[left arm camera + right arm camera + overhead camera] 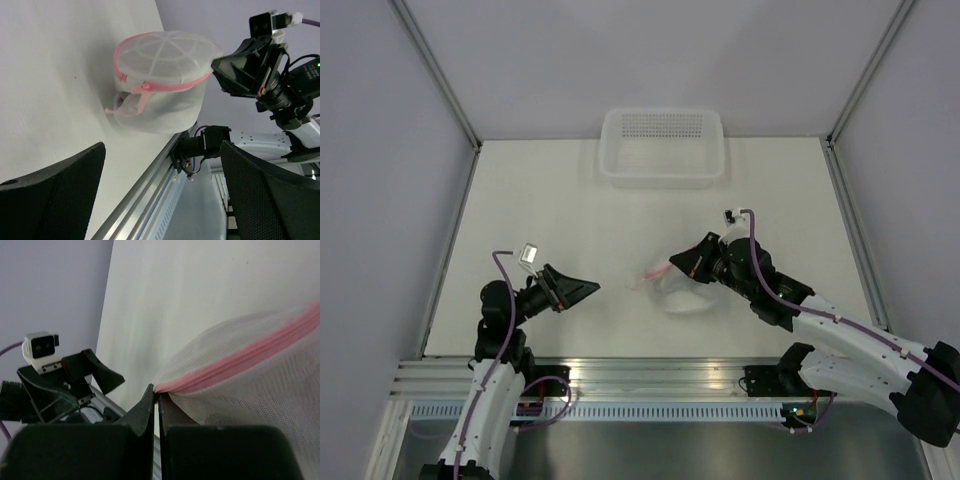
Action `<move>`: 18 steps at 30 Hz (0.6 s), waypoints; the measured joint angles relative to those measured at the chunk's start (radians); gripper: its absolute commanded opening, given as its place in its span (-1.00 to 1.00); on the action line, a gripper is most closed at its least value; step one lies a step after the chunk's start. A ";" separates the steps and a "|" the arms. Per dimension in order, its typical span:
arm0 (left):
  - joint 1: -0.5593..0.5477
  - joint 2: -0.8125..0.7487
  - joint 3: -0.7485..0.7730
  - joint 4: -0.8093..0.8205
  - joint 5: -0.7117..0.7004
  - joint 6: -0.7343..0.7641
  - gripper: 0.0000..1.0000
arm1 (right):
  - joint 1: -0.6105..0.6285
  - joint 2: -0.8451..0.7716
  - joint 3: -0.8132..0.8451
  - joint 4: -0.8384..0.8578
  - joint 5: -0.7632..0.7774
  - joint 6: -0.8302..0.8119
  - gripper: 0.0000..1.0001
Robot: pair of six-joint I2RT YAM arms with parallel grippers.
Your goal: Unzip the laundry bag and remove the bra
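Observation:
The laundry bag (688,292), a small dome of white mesh with pink zipper trim, hangs above the table from the right gripper. In the left wrist view the laundry bag (165,55) shows its pink zipper pull (145,88) on the side facing the left arm. My right gripper (156,395) is shut on the pink trim at the edge of the laundry bag (250,385). My left gripper (163,147) is open and empty, well to the left of the bag, pointing at it. The bra is hidden.
A clear plastic basket (662,148) stands at the back edge of the table. The metal rail (650,375) runs along the near edge, just below the bag. Grey walls close in both sides.

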 measured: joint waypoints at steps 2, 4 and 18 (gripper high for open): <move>0.000 0.037 -0.024 0.080 0.008 -0.063 0.99 | -0.005 -0.003 -0.011 -0.028 -0.062 -0.004 -0.99; -0.009 0.093 -0.028 0.135 0.010 -0.112 0.99 | -0.006 -0.023 -0.039 -0.042 -0.110 -0.012 -0.99; -0.381 0.452 0.144 0.169 -0.086 -0.268 0.99 | -0.020 -0.225 -0.112 -0.015 -0.238 -0.066 -0.99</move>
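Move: The zip pull on the bag lies about 13 cm to the left hand's right and 4 cm ahead, nearly level with it; the middle of the laundry bag is some 23 cm right, no farther out, slightly lower. From the right hand, whose shut fingers already hold the bag up by its pink zip edge, the pull lies about 8 cm left, 3 cm back and some 5 cm down, and the bag's middle hangs 6 cm back and 7 cm below. The hanging laundry bag is drawn back about 5 cm by the right hand, which keeps its pinch on the zip edge, dips roughly 3 cm, then rises again to a little above its start and turns slightly counter-clockwise. The left hand, still wide open, goes about 7 cm right and slightly back towards the zip pull, tilting fingers downward and swinging clockwise, without gripping it. ##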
